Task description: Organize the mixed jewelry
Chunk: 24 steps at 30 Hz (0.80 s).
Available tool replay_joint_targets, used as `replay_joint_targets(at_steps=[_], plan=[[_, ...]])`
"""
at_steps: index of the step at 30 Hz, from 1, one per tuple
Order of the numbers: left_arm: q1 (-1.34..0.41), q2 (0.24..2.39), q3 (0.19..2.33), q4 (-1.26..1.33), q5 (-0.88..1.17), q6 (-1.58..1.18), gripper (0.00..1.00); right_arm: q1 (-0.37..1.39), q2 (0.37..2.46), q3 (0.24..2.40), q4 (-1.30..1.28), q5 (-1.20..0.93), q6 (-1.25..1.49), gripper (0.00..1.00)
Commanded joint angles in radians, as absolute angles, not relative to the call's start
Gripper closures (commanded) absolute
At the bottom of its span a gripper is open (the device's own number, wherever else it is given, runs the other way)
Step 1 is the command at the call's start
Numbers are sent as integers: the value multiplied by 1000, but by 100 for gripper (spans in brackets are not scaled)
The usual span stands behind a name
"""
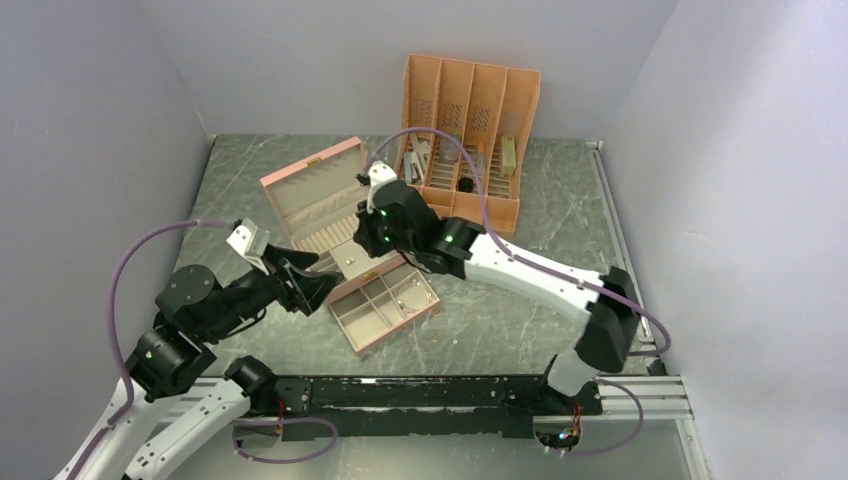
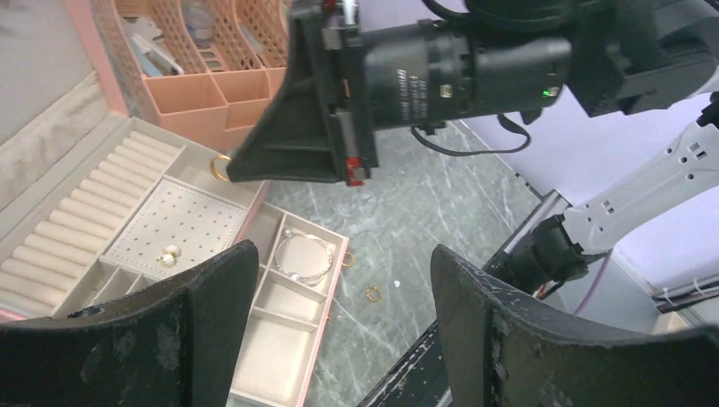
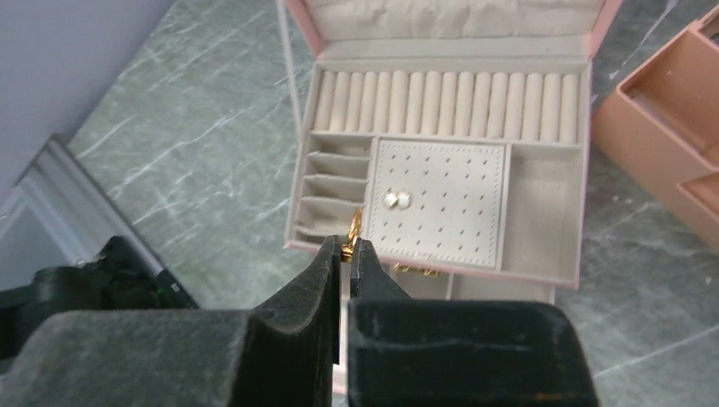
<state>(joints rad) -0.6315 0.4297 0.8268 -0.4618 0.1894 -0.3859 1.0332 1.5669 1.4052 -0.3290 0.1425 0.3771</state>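
Observation:
A pink jewelry box [image 1: 318, 200] lies open mid-table, its drawer [image 1: 385, 305] pulled out toward me. My right gripper [image 3: 347, 246] is shut on a small gold ring [image 3: 353, 231], held high above the box. The left wrist view shows that ring [image 2: 220, 167] at the right gripper's tip. Two pearl studs [image 3: 396, 199] sit on the perforated pad. A silver bracelet [image 2: 303, 254] lies in the drawer. Two loose gold rings [image 2: 372, 293] [image 2: 348, 259] rest on the table by the drawer. My left gripper [image 2: 343, 254] hovers open above the drawer, holding nothing.
An orange slotted organizer [image 1: 470, 120] with grey and black oddments stands at the back, just behind the box. Grey walls close in on the left, back and right. A black rail [image 1: 440, 392] runs along the near table edge.

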Motion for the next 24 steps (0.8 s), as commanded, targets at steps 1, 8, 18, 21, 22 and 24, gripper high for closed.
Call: replay_joint_targets(at_steps=[1,8,18,21,22,24], plan=[[-632,403,791,-457,96,-347,21,982,1678,1508,-350,98,280,100],[-632,376,720,-409,23,-364,20,935,1906,1684,-381,70,205,100],[-629,382,735,-460,21,-345,21,907,2129,1841,-371,125,155,100],[-629,359,724,-451,18,-353,21,894,2168,1853,-354,116,163,100],[-628,354,723,-451,15,-354,21,892,2177,1855,-350,112,166,100],[-626,349,724,-455,6,-355,21,887,2196,1858,-340,102,173,100]])
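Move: The right hand holds a gold ring; the ring rolls lie about 14 cm ahead, 9 cm left and 18 cm below. The pearl earrings sit some 7 cm nearer than the rolls, about 5 cm left of this hand; the bracelet in the drawer is about 2 cm back and 7 cm right. From the left hand the rolls are roughly 23 cm ahead, 2 cm left and 25 cm below. Right hand lowers the held ring 13 cm while reaching 12 cm forward towards the rolls; left sinks slightly, open. ##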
